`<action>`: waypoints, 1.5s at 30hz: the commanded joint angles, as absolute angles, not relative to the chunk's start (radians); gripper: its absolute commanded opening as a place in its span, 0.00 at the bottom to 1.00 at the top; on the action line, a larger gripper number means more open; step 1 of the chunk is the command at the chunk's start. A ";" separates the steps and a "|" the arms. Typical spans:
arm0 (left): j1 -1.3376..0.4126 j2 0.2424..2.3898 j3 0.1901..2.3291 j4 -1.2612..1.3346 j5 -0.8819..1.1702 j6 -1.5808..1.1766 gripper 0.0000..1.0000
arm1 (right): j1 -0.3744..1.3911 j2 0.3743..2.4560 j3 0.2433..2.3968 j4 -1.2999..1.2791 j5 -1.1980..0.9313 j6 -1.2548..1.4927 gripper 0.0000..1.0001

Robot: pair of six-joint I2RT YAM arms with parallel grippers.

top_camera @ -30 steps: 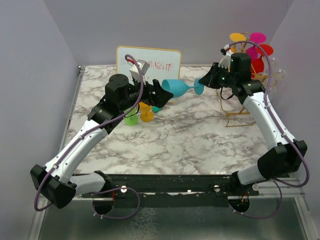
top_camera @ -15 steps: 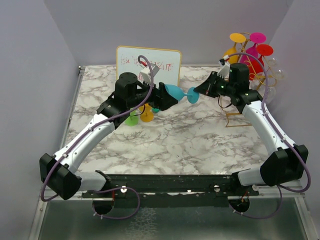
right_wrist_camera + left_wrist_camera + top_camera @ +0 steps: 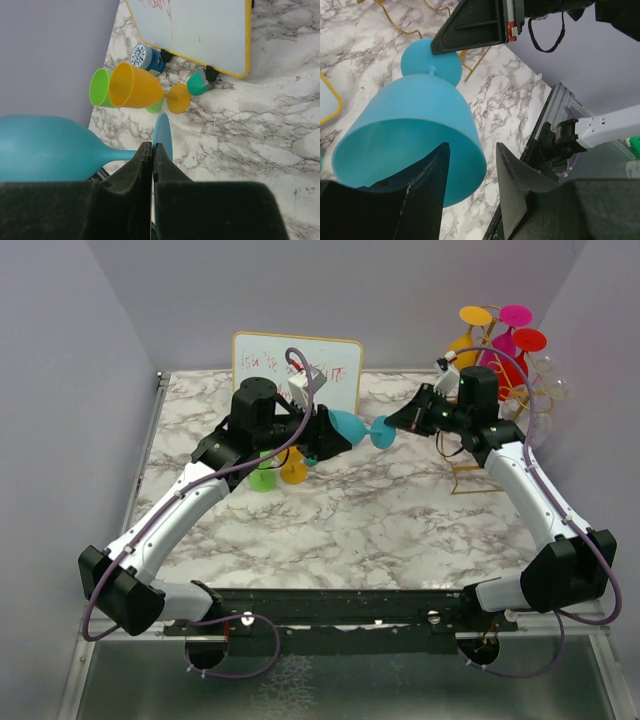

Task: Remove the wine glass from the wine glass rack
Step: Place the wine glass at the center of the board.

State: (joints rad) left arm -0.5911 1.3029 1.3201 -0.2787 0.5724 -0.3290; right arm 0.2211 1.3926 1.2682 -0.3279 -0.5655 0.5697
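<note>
A blue wine glass (image 3: 350, 426) hangs sideways in the air between the two arms. My right gripper (image 3: 399, 423) is shut on the edge of its round foot (image 3: 163, 131), and the stem and bowl (image 3: 45, 147) run off to the left. My left gripper (image 3: 472, 147) is open around the bowl's rim (image 3: 415, 130): one finger lies across the mouth, the other stands outside the wall with a gap. The gold wine glass rack (image 3: 478, 476) stands at the far right behind the right arm, with orange, pink and red glasses (image 3: 516, 314) hanging on it.
A yellow-framed whiteboard (image 3: 297, 362) stands at the back of the marble table (image 3: 380, 530). An orange glass (image 3: 137, 87) and a green glass (image 3: 100, 89) lie below the left arm, near a small blue-and-white tub (image 3: 145, 56). Purple walls close in both sides.
The right gripper carried the blue glass leftward toward the left arm. The left gripper came forward over the bowl and its fingers narrowed around the rim.
</note>
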 commanded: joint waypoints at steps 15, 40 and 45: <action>-0.594 1.384 1.445 -0.427 0.575 -0.237 0.00 | 0.224 1.359 1.230 -0.319 -0.647 0.595 0.13; -0.594 1.499 1.609 -0.591 0.694 -0.207 0.00 | 0.224 1.324 1.143 -0.295 -0.609 0.615 0.43; -0.595 1.525 1.654 -0.733 0.479 -0.164 0.00 | 0.224 1.301 1.185 -0.409 -0.428 0.564 0.71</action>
State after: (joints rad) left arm -0.5915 1.5009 1.5936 -0.5888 0.6266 -0.2039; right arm 0.2214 1.3441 1.1500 -0.3202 -0.5770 0.6079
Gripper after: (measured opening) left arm 0.018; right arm 0.633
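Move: The blue wine glass lies almost level in the air, its foot pinched by the right fingers, its middle about 1 cm back and 7 cm left of that hand. From the left hand its middle is roughly 4 cm ahead and 3 cm right; that hand's half-open fingers already straddle the rim wall. The orange glass stands some 13 cm left of the left hand and 20 cm lower, about level fore and aft; the green eraser is about 8 cm left, 6 cm ahead, 26 cm below. Sinking a centimetre or two and rolling slightly, the left fingers shut first and pinch the rim wall of the blue glass. Once they are closed, the right fingers spread gradually to more than half open, letting go of the foot while that hand eases down and back, about 3.5 cm in all, tipping slightly downward. ##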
